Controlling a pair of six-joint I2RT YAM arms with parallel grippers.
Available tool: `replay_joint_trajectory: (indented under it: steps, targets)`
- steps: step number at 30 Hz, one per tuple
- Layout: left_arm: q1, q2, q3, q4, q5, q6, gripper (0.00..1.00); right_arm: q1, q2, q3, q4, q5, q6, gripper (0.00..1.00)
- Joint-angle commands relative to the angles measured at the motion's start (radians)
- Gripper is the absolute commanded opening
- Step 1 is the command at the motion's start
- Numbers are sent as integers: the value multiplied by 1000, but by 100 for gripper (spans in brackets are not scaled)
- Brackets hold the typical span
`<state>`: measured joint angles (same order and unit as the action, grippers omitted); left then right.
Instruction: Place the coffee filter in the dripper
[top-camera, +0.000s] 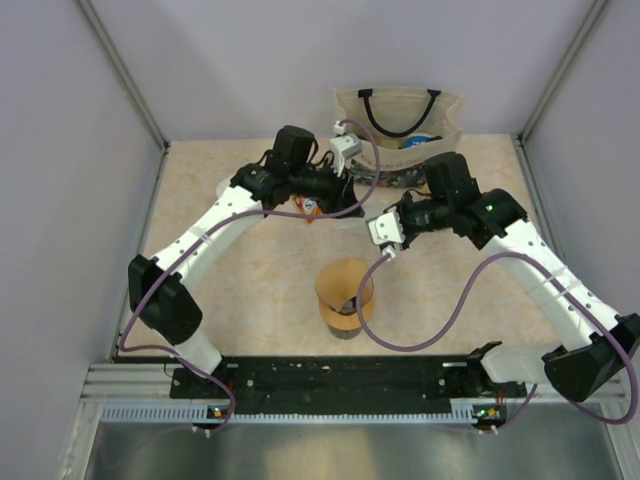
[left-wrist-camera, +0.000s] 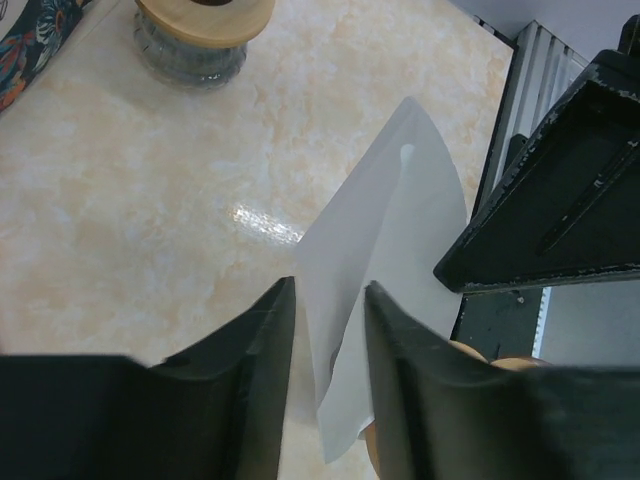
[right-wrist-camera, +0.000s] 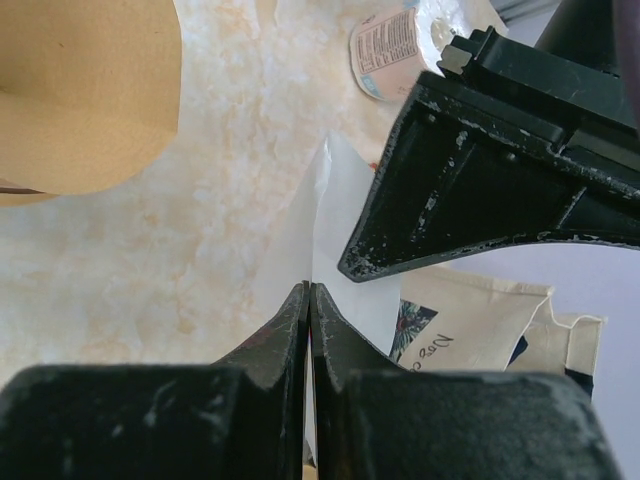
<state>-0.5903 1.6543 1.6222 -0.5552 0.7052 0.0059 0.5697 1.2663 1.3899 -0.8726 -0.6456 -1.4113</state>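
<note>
A white paper coffee filter (left-wrist-camera: 385, 220) hangs above the table between both grippers. My right gripper (right-wrist-camera: 308, 287) is shut on one edge of the filter (right-wrist-camera: 335, 210). My left gripper (left-wrist-camera: 330, 285) straddles the other side, its jaws still a little apart with the paper between them. In the top view the two grippers meet near the back middle, the left gripper (top-camera: 352, 200) facing the right gripper (top-camera: 372, 212), and the filter barely shows there. The dripper (top-camera: 343, 284), a tan cone on a glass vessel, stands nearer the arm bases and also shows as a tan cone, the dripper (right-wrist-camera: 85, 90).
A cloth tote bag (top-camera: 398, 115) with black handles stands at the back. A glass jar with a wooden lid (left-wrist-camera: 205, 25) sits beyond the filter. A labelled cup (right-wrist-camera: 395, 40) lies at the left of the table. Grey walls enclose the table on three sides.
</note>
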Motion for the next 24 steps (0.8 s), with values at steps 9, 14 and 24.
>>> replay_joint_trajectory:
  steps: [9,14,24]
  targets:
    - [-16,4,87,9,-114,20,0,15,-34,14,-6,-36,-14,0]
    - [-17,-17,85,41,-234,0,0,16,-57,-22,-5,-20,-2,0]
    - [-17,-53,64,107,-369,-49,0,16,-91,-92,32,52,28,0]
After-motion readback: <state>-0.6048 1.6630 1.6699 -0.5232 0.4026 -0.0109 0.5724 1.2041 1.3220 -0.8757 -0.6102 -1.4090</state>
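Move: The white filter hangs in the right hand's fingers, its middle about 3 cm to their left and 2 cm farther out. From the left hand, whose half-open fingers straddle its edge, that middle is roughly 2 cm right and 2 cm back. Of the neighbours, counted from the left hand, the brown-filter dripper stands some 17 cm back, 3 cm left; the blue dripper about 6 cm ahead, 19 cm right; both roughly 19 cm lower. Closing first almost on the spot, the left fingers go from half open to shut and pinch the white filter's edge; then that hand draws forward about 5 cm, away from the right hand, swinging some 15 degrees counter-clockwise. The right hand keeps its pinch and eases a centimetre or so back, right and down, so the two pull apart with the filter between them. ##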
